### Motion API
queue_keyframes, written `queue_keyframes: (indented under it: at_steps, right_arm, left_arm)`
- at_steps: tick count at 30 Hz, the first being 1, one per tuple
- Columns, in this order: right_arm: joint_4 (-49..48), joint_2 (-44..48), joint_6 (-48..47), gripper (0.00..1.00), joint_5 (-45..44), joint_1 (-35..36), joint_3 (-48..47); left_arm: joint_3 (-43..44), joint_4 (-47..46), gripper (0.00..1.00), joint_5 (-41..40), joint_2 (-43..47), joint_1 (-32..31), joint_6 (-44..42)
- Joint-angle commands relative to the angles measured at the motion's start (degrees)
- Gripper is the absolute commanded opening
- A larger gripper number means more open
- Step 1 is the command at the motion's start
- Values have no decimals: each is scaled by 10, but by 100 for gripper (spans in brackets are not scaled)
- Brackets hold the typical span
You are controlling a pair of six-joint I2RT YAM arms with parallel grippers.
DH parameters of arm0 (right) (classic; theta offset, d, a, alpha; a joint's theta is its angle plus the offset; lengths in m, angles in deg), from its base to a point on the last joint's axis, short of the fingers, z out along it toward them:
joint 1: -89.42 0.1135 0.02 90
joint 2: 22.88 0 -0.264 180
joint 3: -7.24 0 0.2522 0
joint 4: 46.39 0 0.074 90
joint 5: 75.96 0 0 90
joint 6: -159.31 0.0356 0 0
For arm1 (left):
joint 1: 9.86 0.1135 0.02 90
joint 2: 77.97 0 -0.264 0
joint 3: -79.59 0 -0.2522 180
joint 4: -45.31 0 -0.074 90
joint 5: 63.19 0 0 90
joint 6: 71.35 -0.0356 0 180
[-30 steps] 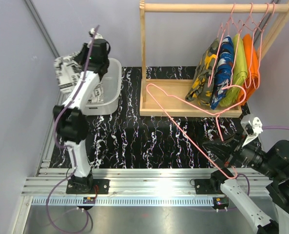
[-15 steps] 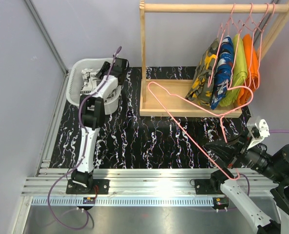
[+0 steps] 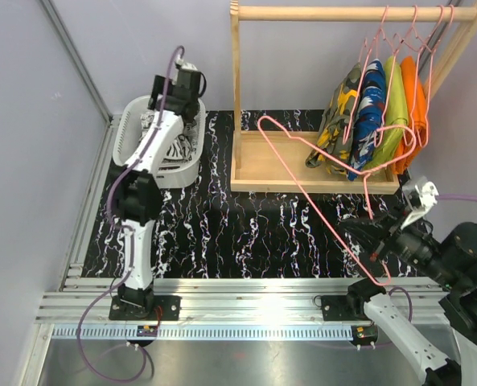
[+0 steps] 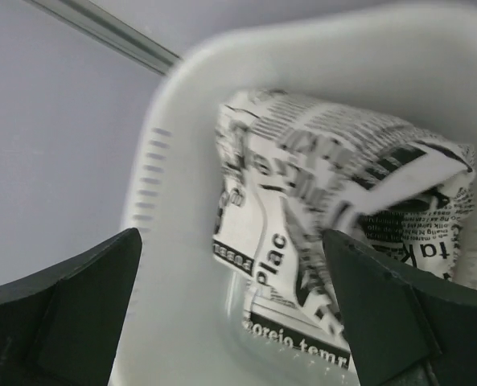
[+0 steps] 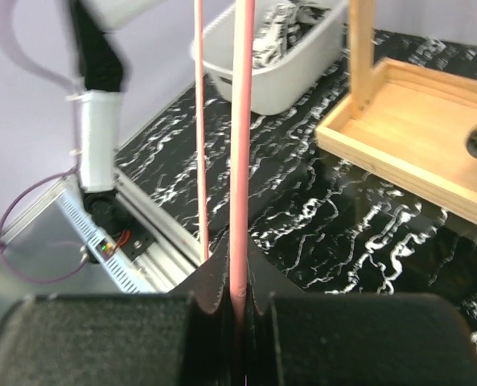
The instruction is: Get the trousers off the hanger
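Note:
The black-white print trousers (image 3: 169, 149) (image 4: 318, 193) lie crumpled in the white basket (image 3: 132, 135). My left gripper (image 3: 176, 104) (image 4: 232, 235) hovers just above them, open, with nothing between its fingers. My right gripper (image 3: 376, 256) (image 5: 238, 301) is shut on the wire of a bare pink hanger (image 3: 310, 181) (image 5: 241, 161), held slanting above the mat. The camouflage trousers (image 3: 340, 112) and the blue print trousers (image 3: 372, 104) hang on pink hangers from the wooden rack's rail (image 3: 318, 13).
A lime-green garment (image 3: 396, 104) and an orange garment (image 3: 416, 95) hang at the rail's right end. The rack's wooden tray base (image 3: 270, 173) stands on the black marbled mat (image 3: 222, 233). The basket (image 5: 294, 76) sits at the mat's far left corner.
The left arm swung over the basket, its gripper opened, and the black-white trousers dropped in. The right gripper raised the bare hanger slightly toward the rack.

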Motion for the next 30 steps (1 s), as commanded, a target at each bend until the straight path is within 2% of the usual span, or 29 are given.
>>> queue_keyframes:
  at_steps: [1, 4, 6, 9, 12, 16, 18, 19, 26, 30]
  right_arm:
    - [-32, -56, 18, 0, -87, 4, -4]
    - [-11, -106, 11, 0, -145, 4, -29]
    - [6, -134, 9, 0, -198, 4, -43]
    - [28, -211, 8, 0, -231, 4, -86]
    - [34, -252, 14, 0, -261, 4, -133]
    - [38, -329, 15, 0, -292, 4, -206]
    - [34, -363, 8, 0, -326, 5, -237]
    - [31, -374, 5, 0, -335, 8, -248]
    - [26, -478, -28, 0, -455, 46, -364]
    - [3, -544, -45, 0, -484, 54, -430]
  left_arm:
    - [7, -12, 99, 12, 131, 4, 23]
    - [11, 31, 99, 27, 174, 13, 48]
    - [7, 61, 99, 69, 210, 17, 77]
    - [1, 107, 99, 150, 275, 35, 144]
    - [-47, 112, 99, 215, 350, 40, 203]
    - [-220, 82, 99, 280, 531, 40, 262]
    - [-286, 64, 99, 301, 584, 39, 286]
    - [-345, 62, 99, 322, 634, 39, 292]
    - [-567, 48, 99, 360, 793, 37, 286]
    - [-643, 46, 99, 374, 861, 37, 269]
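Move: Beyond the right hand, which still pinches the empty pink hanger, the free stretch of rail lies about 45 cm ahead, 6 cm right and 12 cm higher. From this hand the camouflage trousers hang some 42 cm ahead, 11 cm right and 15 cm lower, with the blue trousers about 6 cm right of them. The open left hand has the black-and-white trousers some 13 cm below it, 1 cm ahead and 2 cm right; the camouflage trousers are some 58 cm to its right, 5 cm back and 3 cm higher. Carrying the empty hanger in a kept grip, the right hand swings some 24 cm forward towards the free stretch of rail left of the camouflage trousers, dipping slightly before rising, and turns about 35 degrees clockwise. The left hand, already open, lifts out over the basket, draws back about 30 cm towards its base, rolls its left side down and sinks partway again, fingers staying open. ##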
